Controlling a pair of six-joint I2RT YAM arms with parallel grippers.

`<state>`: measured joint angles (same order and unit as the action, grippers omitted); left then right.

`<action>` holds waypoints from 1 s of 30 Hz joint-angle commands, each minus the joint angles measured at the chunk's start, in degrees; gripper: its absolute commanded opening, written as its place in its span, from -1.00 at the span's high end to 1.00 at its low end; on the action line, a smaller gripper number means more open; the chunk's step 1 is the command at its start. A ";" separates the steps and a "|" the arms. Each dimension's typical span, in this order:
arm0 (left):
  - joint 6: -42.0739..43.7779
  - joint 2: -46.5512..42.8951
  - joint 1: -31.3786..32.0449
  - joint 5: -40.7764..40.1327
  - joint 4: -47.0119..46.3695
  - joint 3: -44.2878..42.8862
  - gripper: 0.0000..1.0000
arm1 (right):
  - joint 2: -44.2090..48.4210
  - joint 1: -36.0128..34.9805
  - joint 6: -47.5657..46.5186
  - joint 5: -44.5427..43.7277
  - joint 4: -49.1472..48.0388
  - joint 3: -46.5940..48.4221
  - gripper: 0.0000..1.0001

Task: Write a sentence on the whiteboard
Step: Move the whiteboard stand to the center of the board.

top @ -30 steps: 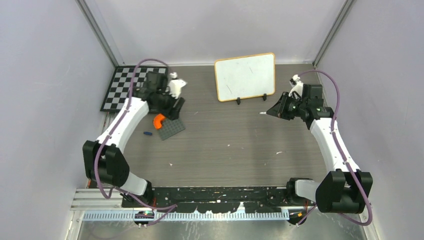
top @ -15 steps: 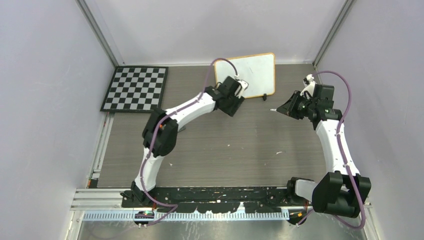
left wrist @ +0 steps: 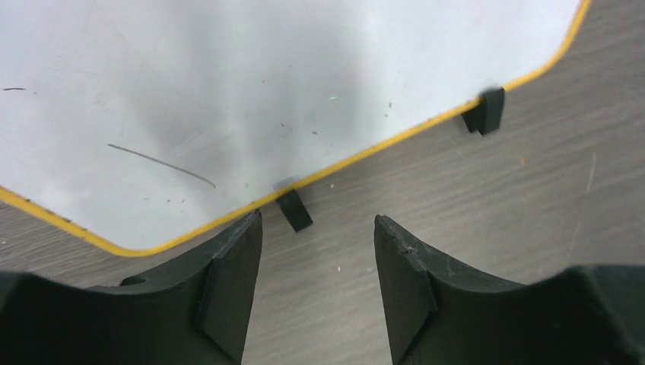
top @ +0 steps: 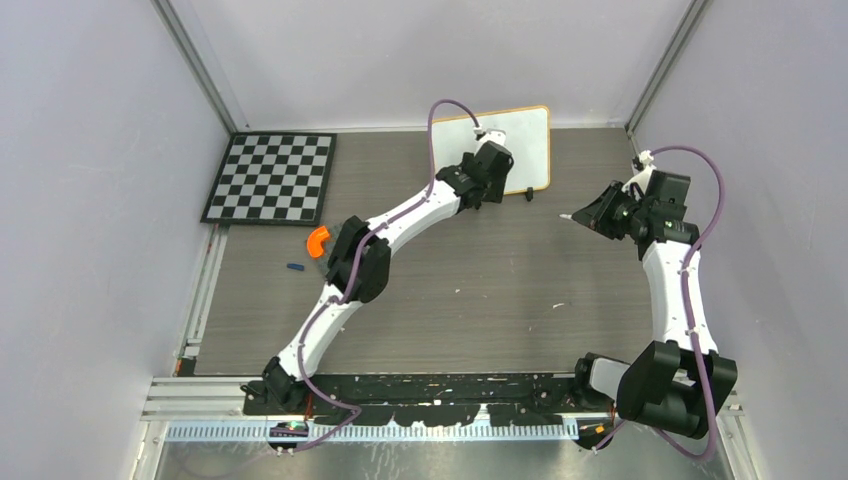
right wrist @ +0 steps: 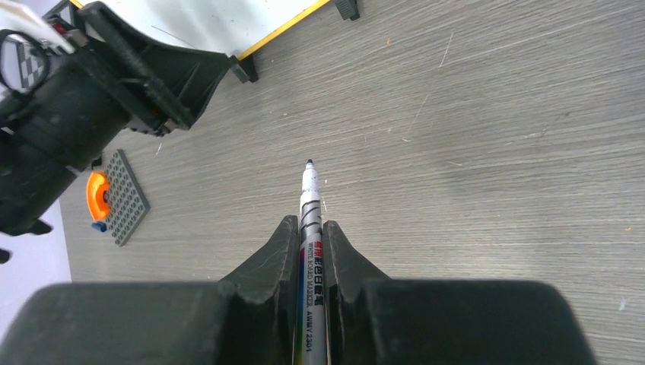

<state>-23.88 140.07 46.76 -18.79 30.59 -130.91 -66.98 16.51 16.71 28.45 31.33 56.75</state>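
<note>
The whiteboard (top: 528, 140) stands at the back of the table on two black feet; its orange-framed lower edge (left wrist: 357, 156) fills the left wrist view. The sentence is not in view: the visible board surface bears only faint dark stray marks (left wrist: 161, 165). My left gripper (top: 487, 178) (left wrist: 316, 228) is open at the board's lower left, its empty fingers just short of one foot (left wrist: 294, 211). To the right, my right gripper (top: 600, 212) (right wrist: 308, 224) is shut on a silver whiteboard marker (right wrist: 309, 205), whose uncapped tip points toward the board, well away from it.
A checkerboard (top: 270, 178) lies at the back left. A grey studded plate (right wrist: 125, 198) with an orange piece (top: 317, 240) and a small blue part (top: 295, 267) sits left of centre. The left arm's elbow (top: 360, 262) spans the middle of the table.
My left arm swung from the studded plate by the checkerboard across to the whiteboard's lower left. The right arm drew back to the right with the marker still gripped.
</note>
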 commanded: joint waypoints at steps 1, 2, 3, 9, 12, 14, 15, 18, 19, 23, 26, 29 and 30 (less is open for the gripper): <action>-4.88 4.11 0.08 -6.31 0.49 -5.55 -0.14 | 1.43 0.61 0.52 0.73 -1.86 1.65 1.00; -5.20 4.46 0.14 -6.70 0.25 -5.63 -0.14 | 1.36 0.66 0.52 0.73 -1.90 1.61 1.00; -5.35 4.84 0.17 -7.14 -0.06 -5.73 -0.15 | 1.30 0.64 0.52 0.80 -1.89 1.61 1.00; -6.62 6.89 0.26 -10.15 0.50 -6.67 -0.12 | 0.91 0.88 0.59 1.03 -1.89 1.63 0.99; -6.74 7.70 0.43 -10.93 0.50 -6.77 -0.12 | 0.75 0.89 0.60 1.30 -1.85 1.63 0.99; -6.84 8.43 0.43 -11.98 0.45 -7.28 -0.09 | 0.68 0.93 0.73 1.47 -1.89 1.61 1.00; -6.79 8.72 0.43 -12.55 0.50 -7.59 -0.07 | 0.70 0.94 0.77 1.52 -1.86 1.61 1.00; -6.61 9.57 0.37 -12.64 0.23 -8.27 0.01 | 0.63 1.04 0.68 1.52 -1.91 1.52 1.00; -6.60 9.67 0.35 -12.30 0.15 -8.32 0.06 | 0.64 1.03 0.67 1.52 -1.87 1.52 1.00; -6.43 9.90 0.35 -11.80 0.15 -8.25 0.18 | 0.58 1.08 0.85 1.60 -1.88 1.69 0.99; -6.35 9.98 0.35 -11.84 0.11 -7.99 0.19 | 0.53 1.08 0.86 1.76 -1.88 1.65 0.99; -6.73 9.77 0.26 -12.31 0.86 -7.68 0.30 | 0.54 1.12 0.86 1.95 -1.86 1.61 1.00; -6.97 9.43 0.26 -12.26 1.26 -7.46 0.38 | 0.56 1.16 0.87 1.96 -1.84 1.61 0.99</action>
<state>-29.71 149.77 46.92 -28.99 31.75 -136.88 -67.00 17.37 17.10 29.39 31.33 56.75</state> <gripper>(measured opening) 0.372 0.178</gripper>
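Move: The left board stand is about 3 cm ahead of the left gripper, some 1 cm to its left and roughly 7 cm below. The right board stand sits about 12 cm to the right of that stand and 2 cm farther out; the whiteboard's middle is about 8 cm ahead and 3 cm right of the gripper, at its height. From the right hand, the left board stand lies about 17 cm ahead, 23 cm left and 15 cm below. Lower the left gripper about 6 cm, easing forward some 2 cm, onto the left stand at the whiteboard's near edge, and turn it roughly 10 degrees counter-clockwise on the way. Make most of the drop first with the fingers open, then narrow them by about a third, one finger on each side of the stand. ##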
